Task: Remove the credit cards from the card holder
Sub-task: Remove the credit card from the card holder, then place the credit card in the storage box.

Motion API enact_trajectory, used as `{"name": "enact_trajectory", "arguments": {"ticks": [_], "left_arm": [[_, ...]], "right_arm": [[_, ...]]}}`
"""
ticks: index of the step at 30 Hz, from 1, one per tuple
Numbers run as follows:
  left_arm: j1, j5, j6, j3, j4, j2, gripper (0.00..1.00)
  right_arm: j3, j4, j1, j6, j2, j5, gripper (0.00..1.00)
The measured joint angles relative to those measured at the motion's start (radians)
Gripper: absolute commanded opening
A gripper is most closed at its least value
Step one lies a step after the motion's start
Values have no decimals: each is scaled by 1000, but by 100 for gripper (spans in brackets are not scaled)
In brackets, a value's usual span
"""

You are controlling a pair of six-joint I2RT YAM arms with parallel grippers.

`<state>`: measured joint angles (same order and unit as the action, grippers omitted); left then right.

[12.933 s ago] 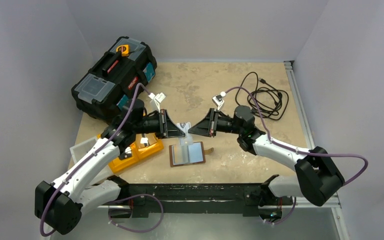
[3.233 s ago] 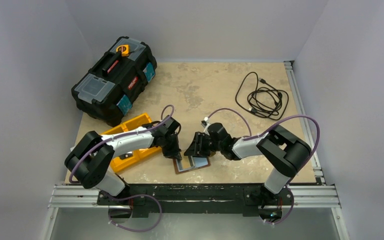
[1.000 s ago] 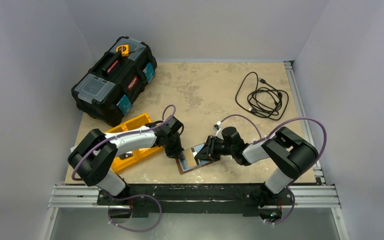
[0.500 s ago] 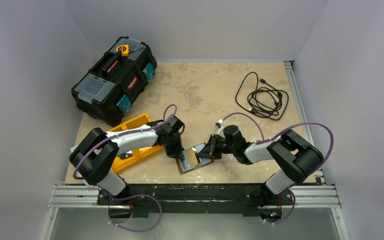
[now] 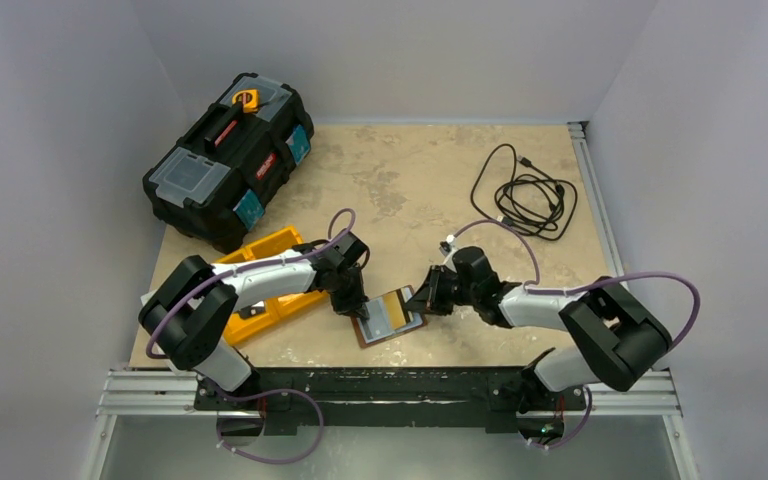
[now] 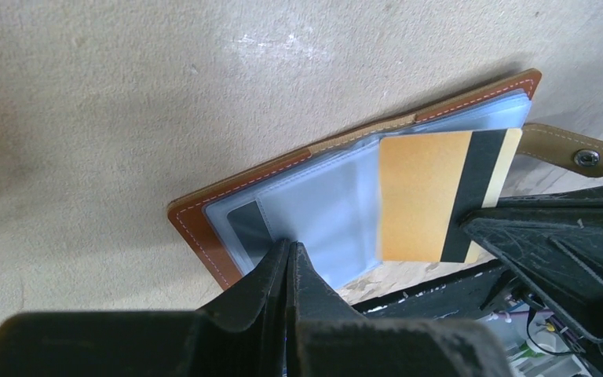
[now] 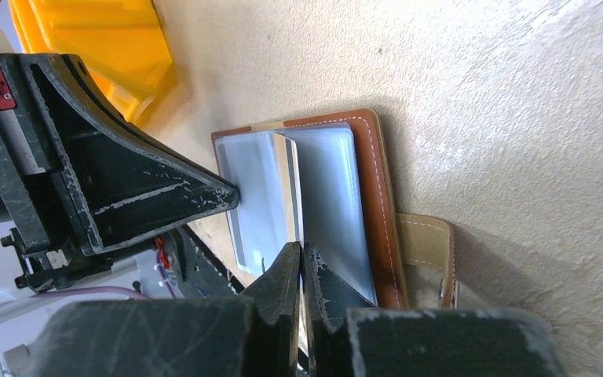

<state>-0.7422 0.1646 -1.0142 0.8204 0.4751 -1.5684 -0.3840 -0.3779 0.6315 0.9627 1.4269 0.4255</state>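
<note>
The brown card holder (image 5: 380,324) lies open near the table's front edge, pale sleeves up (image 6: 322,204), with its snap tab (image 6: 575,154) out to the right. My left gripper (image 5: 356,306) is shut, its tips (image 6: 289,248) pressing down on the left sleeve. A gold credit card (image 6: 424,196) with a black stripe sticks partway out of the left sleeve, over the right one. My right gripper (image 5: 423,300) is shut on its striped end. In the right wrist view the card (image 7: 292,188) shows edge-on, running into my right gripper (image 7: 301,253).
An orange tray (image 5: 265,290) sits just left of the holder, under the left arm. A black toolbox (image 5: 228,155) stands at the back left, and a coiled black cable (image 5: 525,190) lies at the back right. The black front rail (image 5: 390,385) runs close in front of the holder.
My right gripper has shut on the card and drawn back to the right, sliding the gold card partly out of its sleeve. The left gripper has stayed shut and come down onto the holder.
</note>
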Motion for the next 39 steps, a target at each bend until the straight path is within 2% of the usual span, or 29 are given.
{"name": "enact_trajectory", "arguments": {"ticks": [6, 12, 14, 17, 23, 29, 33, 39], "left_arm": [[-4, -1, 38, 6, 0, 2, 2], [-5, -29, 95, 19, 21, 27, 43], [-5, -47, 116, 23, 38, 51, 53], [-4, -63, 138, 28, 71, 107, 60], [30, -13, 154, 32, 64, 266, 65], [151, 144, 135, -13, -45, 435, 66], [216, 246, 116, -21, -101, 474, 65], [233, 361, 65, -35, -200, 478, 57]], "right_arm": [[-39, 82, -3, -21, -34, -21, 0], [-85, 160, -9, -35, -96, -40, 0], [-100, 180, -13, -39, -117, -43, 0], [-117, 203, -25, -40, -148, -42, 0], [-154, 191, -64, -21, -160, 22, 0], [-169, 75, -91, 76, -154, 169, 0], [-188, -39, -92, 162, -139, 250, 0], [-203, -166, -92, 261, -124, 306, 0]]}}
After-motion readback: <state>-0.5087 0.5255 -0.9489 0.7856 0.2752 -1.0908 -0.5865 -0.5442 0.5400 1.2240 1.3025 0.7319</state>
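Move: The right hand already pinches the orange credit card near its right edge. The card's middle is some 3 cm to its left and 1 cm below, and the left gripper is about 9 cm left and 1 cm back. From the left hand, shut on the card holder's left part, the card is about 6 cm right, 1 cm farther out and slightly higher. The holder's middle is 5 cm right and 1 cm back, the yellow tray 19 cm left and 5 cm out. Keeping its pinch on the credit card, the right hand lifts it about 17 cm off the holder, drifting forward first, then left, as its fingers swing up almost level, pointing left. The left fingertips come off the holder, open wide and climb as high, some 4 cm forward, rolling about 35 degrees to point rightwards at the card's free edge. ##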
